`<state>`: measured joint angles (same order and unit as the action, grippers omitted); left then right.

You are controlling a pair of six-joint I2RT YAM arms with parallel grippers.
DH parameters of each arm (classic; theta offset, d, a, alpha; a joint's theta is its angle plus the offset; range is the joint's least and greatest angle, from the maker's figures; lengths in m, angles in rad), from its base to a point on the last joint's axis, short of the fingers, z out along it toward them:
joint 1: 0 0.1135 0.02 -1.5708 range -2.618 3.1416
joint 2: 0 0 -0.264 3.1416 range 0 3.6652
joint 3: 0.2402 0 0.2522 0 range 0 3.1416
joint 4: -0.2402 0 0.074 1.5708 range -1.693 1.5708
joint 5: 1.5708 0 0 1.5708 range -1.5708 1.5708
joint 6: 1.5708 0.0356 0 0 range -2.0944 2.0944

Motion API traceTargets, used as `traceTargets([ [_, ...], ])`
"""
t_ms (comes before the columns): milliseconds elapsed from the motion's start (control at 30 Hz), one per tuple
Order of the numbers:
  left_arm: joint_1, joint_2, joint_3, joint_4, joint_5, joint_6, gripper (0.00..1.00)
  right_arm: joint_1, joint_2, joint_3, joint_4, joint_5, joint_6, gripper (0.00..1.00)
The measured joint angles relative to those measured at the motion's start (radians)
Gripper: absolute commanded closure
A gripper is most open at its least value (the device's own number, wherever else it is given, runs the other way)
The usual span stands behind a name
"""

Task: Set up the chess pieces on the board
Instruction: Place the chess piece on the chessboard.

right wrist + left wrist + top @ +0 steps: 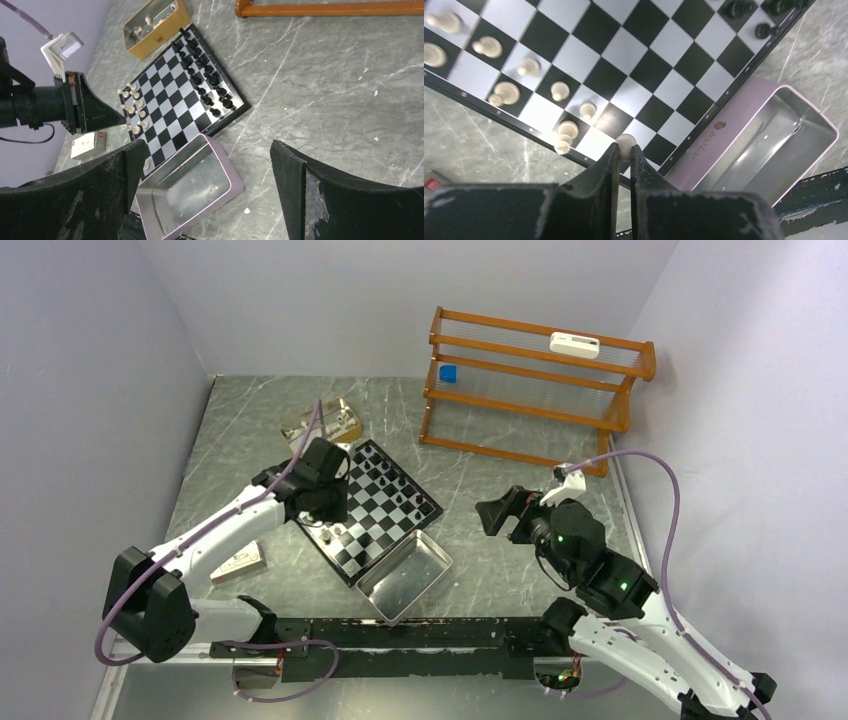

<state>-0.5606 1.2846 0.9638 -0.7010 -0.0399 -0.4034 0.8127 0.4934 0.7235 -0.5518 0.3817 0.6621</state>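
Observation:
The checkered board [378,502] lies in the middle of the table, also in the left wrist view [624,75] and the right wrist view [175,95]. Several cream pieces [506,92] stand along its near-left rows, and black pieces [764,30] line the far side. My left gripper [624,149] hovers over the board's left side, shut on a small cream piece [626,141] pinched at its tips. From above, the left gripper [325,508] sits over the board's left edge. My right gripper [208,145] [500,515] is open and empty, raised to the right of the board.
A shiny metal tray [433,552] rests against the board's near corner. A gold box [322,425] holding a few pieces sits behind the board. A wooden rack [535,390] stands at the back right. A small card box [238,562] lies at the left.

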Motion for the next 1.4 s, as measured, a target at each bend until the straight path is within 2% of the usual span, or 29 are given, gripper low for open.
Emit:
traceTargets([
  [267, -0.067, -0.008, -0.107, 0.041, -0.021, -0.064, 0.87, 0.000, 0.050, 0.000, 0.001, -0.003, 0.000, 0.00],
  [667, -0.119, 0.027, -0.138, 0.104, -0.105, -0.084, 0.86, 0.000, 0.070, 0.000, 0.015, -0.008, 0.000, 0.00],
  [1400, -0.129, 0.070, -0.193, 0.169, -0.166, -0.091, 0.86, 0.000, 0.069, 0.000, 0.019, -0.008, 0.000, 0.00],
])
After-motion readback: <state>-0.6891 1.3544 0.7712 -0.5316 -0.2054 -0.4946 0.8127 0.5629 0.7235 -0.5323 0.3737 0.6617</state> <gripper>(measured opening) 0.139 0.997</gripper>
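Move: The held white pawn is bound for the empty dark square next in the pawn row, about 2 cm back from the left hand and 9 cm below. The nearest standing pawn is 2 cm to the hand's left, level with it; a taller back-row piece is some 4 cm left and 1 cm back. The metal tray's middle lies about 9 cm back and 11 cm right. From the right hand the square is roughly 25 cm left, 2 cm ahead and 22 cm below. Still pinching the pawn, the left hand sinks about 7 cm towards the empty dark square beside the last standing pawn, drawing back some 2 cm early on while it drops quickly, then going down more slowly almost straight. As it lowers, the wrist rolls about 5 to 10 degrees, its left side rising so the fingers stand more upright, and it eases nearly to a stop low over the board with the fingers keeping their hold. ##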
